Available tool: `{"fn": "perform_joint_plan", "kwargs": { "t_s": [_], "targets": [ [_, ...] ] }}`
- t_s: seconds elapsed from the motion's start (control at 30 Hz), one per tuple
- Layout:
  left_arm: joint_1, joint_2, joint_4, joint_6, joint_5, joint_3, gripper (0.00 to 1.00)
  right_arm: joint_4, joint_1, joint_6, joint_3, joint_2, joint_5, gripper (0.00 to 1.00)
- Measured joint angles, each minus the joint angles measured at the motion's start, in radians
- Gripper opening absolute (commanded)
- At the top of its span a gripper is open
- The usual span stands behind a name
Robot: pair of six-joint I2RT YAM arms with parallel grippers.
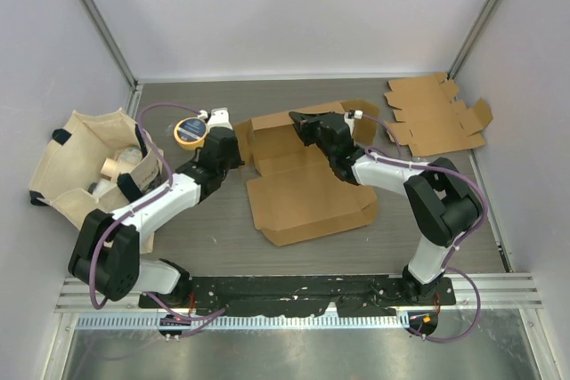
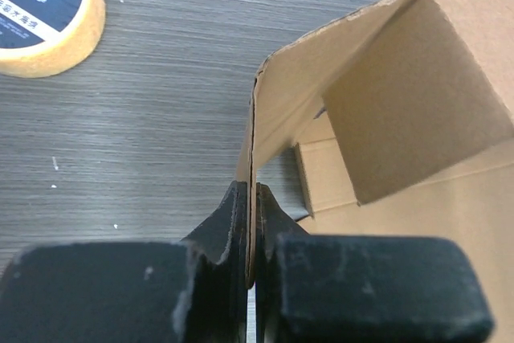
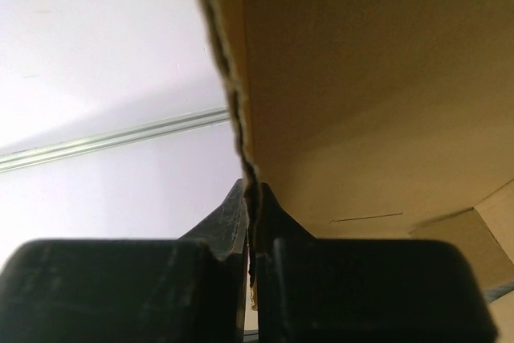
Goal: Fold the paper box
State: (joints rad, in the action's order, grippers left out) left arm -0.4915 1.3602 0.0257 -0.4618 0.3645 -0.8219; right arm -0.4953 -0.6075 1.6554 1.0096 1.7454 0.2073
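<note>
The brown paper box (image 1: 303, 186) lies partly unfolded in the middle of the table. My left gripper (image 1: 233, 150) is at its left edge, shut on a side flap (image 2: 254, 162) that stands upright between the fingers. My right gripper (image 1: 301, 124) is at the box's back edge, shut on a raised panel (image 3: 249, 174) of the paper box whose torn-looking edge runs up between the fingers. The box's inner walls (image 2: 418, 86) rise to the right of the left gripper.
A roll of tape (image 1: 189, 130) lies just left of the box, also in the left wrist view as the tape roll (image 2: 44, 18). A cloth bag (image 1: 93, 166) with items stands at the left. A second flat cardboard blank (image 1: 436, 116) lies at the back right.
</note>
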Motion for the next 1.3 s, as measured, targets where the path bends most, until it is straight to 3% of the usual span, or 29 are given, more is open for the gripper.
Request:
{"fn": "perform_joint_plan", "kwargs": {
  "t_s": [0.47, 0.73, 0.93, 1.13, 1.3],
  "targets": [
    [0.003, -0.013, 0.199, -0.185, -0.128, -0.093, 0.0, -0.043, -0.016, 0.011, -0.058, -0.021, 0.06, 0.01],
    [-0.084, -0.003, 0.164, -0.239, -0.041, -0.082, 0.0, -0.05, -0.021, 0.018, -0.114, -0.071, 0.101, 0.01],
    [-0.217, -0.018, -0.014, -0.243, 0.054, 0.022, 0.01, -0.089, -0.024, 0.0, -0.201, -0.137, 0.117, 0.01],
    [-0.235, -0.034, -0.135, -0.244, 0.055, 0.111, 0.24, -0.181, -0.027, -0.058, -0.312, -0.202, 0.122, 0.02],
    [-0.235, -0.026, -0.187, -0.253, 0.014, 0.159, 0.5, -0.238, -0.035, -0.094, -0.358, -0.221, 0.112, 0.02]
  ]
}}
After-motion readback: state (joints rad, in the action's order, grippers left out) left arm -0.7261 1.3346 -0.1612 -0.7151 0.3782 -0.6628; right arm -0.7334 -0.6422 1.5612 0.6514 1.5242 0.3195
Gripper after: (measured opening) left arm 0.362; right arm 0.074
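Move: The left hand already pinches the left flap of the raised far panel. The near panel's left edge lies some 8 cm back, 4 cm to the right and 10 cm below, and the tape roll about 13 cm ahead and 15 cm left. The right hand already grips the far panel's top edge; from it the near panel's middle is about 18 cm back, 5 cm right and 16 cm down, and the right flap roughly 18 cm right, level with it in reach and slightly lower. To the right and back, the left hand draws the pinched flap about 10 cm in towards the near panel's left side, rolling its left side down some 15 degrees, then dips slightly and opens its fingers partway around the cardboard. The right hand keeps its pinch on the top edge and pulls it back and right about 7 cm, turning a little clockwise at first. ##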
